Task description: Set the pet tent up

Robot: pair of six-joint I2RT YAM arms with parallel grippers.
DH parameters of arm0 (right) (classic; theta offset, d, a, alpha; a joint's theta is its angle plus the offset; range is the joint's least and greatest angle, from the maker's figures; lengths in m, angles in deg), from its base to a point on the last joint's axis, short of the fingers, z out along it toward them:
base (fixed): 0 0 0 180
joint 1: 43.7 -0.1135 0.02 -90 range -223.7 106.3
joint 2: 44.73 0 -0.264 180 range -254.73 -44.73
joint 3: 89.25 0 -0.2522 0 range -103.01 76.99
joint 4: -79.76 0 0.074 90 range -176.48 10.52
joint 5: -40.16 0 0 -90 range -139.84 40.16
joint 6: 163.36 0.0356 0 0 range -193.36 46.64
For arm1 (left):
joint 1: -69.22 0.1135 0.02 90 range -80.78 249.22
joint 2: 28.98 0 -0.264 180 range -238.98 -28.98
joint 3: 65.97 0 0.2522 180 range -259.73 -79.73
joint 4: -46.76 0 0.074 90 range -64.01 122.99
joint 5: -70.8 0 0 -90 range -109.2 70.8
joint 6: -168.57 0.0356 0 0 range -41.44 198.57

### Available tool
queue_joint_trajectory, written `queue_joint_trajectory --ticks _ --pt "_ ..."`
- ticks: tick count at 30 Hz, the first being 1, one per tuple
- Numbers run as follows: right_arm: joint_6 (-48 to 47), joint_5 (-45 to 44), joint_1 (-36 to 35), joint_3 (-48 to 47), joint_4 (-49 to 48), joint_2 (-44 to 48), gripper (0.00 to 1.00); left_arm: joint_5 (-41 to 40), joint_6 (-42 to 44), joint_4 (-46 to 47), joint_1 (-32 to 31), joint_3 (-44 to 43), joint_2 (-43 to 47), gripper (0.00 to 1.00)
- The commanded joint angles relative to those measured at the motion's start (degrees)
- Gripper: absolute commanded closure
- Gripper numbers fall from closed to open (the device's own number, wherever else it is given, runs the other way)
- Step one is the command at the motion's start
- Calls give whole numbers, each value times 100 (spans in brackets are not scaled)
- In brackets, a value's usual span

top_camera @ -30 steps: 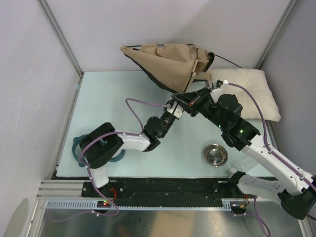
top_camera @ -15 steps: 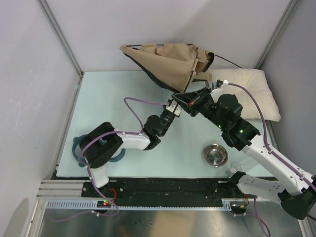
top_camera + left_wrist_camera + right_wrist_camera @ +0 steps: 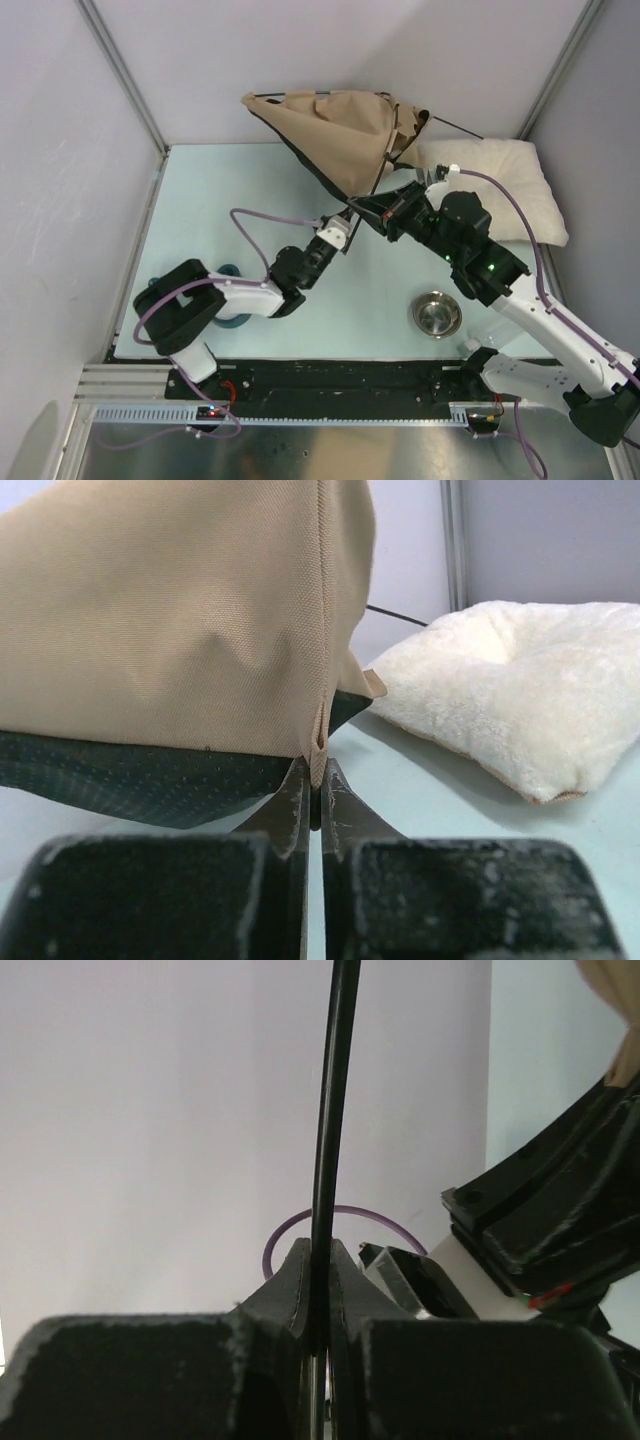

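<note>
The pet tent (image 3: 335, 130) is a tan fabric cone with black edging, leaning at the back of the table with its point facing the arms. In the left wrist view its tan cloth (image 3: 180, 620) fills the upper left, above the dark lining. My left gripper (image 3: 317, 780) is shut on a small tan seam tab at the tent's lower corner. From above, the left gripper (image 3: 346, 213) meets that corner. My right gripper (image 3: 320, 1260) is shut on a thin black pole (image 3: 332, 1100) that runs straight up between its fingers. In the top view the right gripper (image 3: 368, 207) sits just right of the left one.
A cream pillow (image 3: 500, 185) lies at the back right, close behind the tent, and also shows in the left wrist view as the pillow (image 3: 500, 690). A steel bowl (image 3: 437, 314) stands near the right arm. A teal object (image 3: 229, 270) lies partly under the left arm.
My left gripper went from open to shut on the tent's corner tab. The left arm's base and elbow swung left. The right gripper kept its hold on the pole.
</note>
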Motion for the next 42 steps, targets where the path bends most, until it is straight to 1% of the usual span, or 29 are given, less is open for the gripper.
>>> queue_joint_trajectory --ticks 1,4,7,11,17,21,24,28,31,35,42 --pt "-285 -121 263 -37 -3 285 100 161 -264 1283 27 592 668 100" --pt "-497 -144 329 -12 160 394 100 209 -317 1276 28 968 1003 100" --pt "-866 -580 331 17 370 487 100 264 -397 1267 10 1268 1364 100" --pt "-1297 -1083 302 62 335 462 100 311 -383 1109 -94 1611 1835 100" --pt "-1709 -1611 164 72 19 130 100 416 -315 311 -303 1961 2511 100" --pt "-1879 -2029 -164 68 -355 -97 100 569 -300 -431 -467 2039 2889 100" --pt "-1860 -2190 -382 67 -438 -243 100 675 -307 -943 -535 2078 3117 100" --pt "-1817 -2339 -717 68 -463 -401 100 772 -344 -1299 -595 2170 3344 100" --pt "-1891 -2464 -893 65 -527 -508 100 752 -366 -1457 -757 2242 3483 100" --pt "-1947 -2605 -982 43 -538 -630 100 714 -460 -1651 -976 2358 3719 100" --pt "-2221 -2815 -1067 -102 -701 -712 100 939 -572 -2413 -1212 2489 4352 100"
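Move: My left fingers already pinch the tent corner. From that hand the steel bowl is about 14 cm back, 22 cm right and 23 cm below; the blue bowl stand is roughly 11 back, 33 left and as low. My right hand grips the pole, with that corner about 8 cm ahead, straight in line and some 13 below, the sleeve mouth about 9 ahead and 7 right, nearly level, and the cushion some 23 ahead, 32 right, 35 below. I draw the pinched tent corner back about 11 cm and 7 cm to the left with my left hand, lifting slightly before easing down again. My right hand keeps its grip on the pole and backs off a touch, then sinks some 6 cm and swings left, rolling its left side down about 20 degrees, closing the height gap to my left hand. ##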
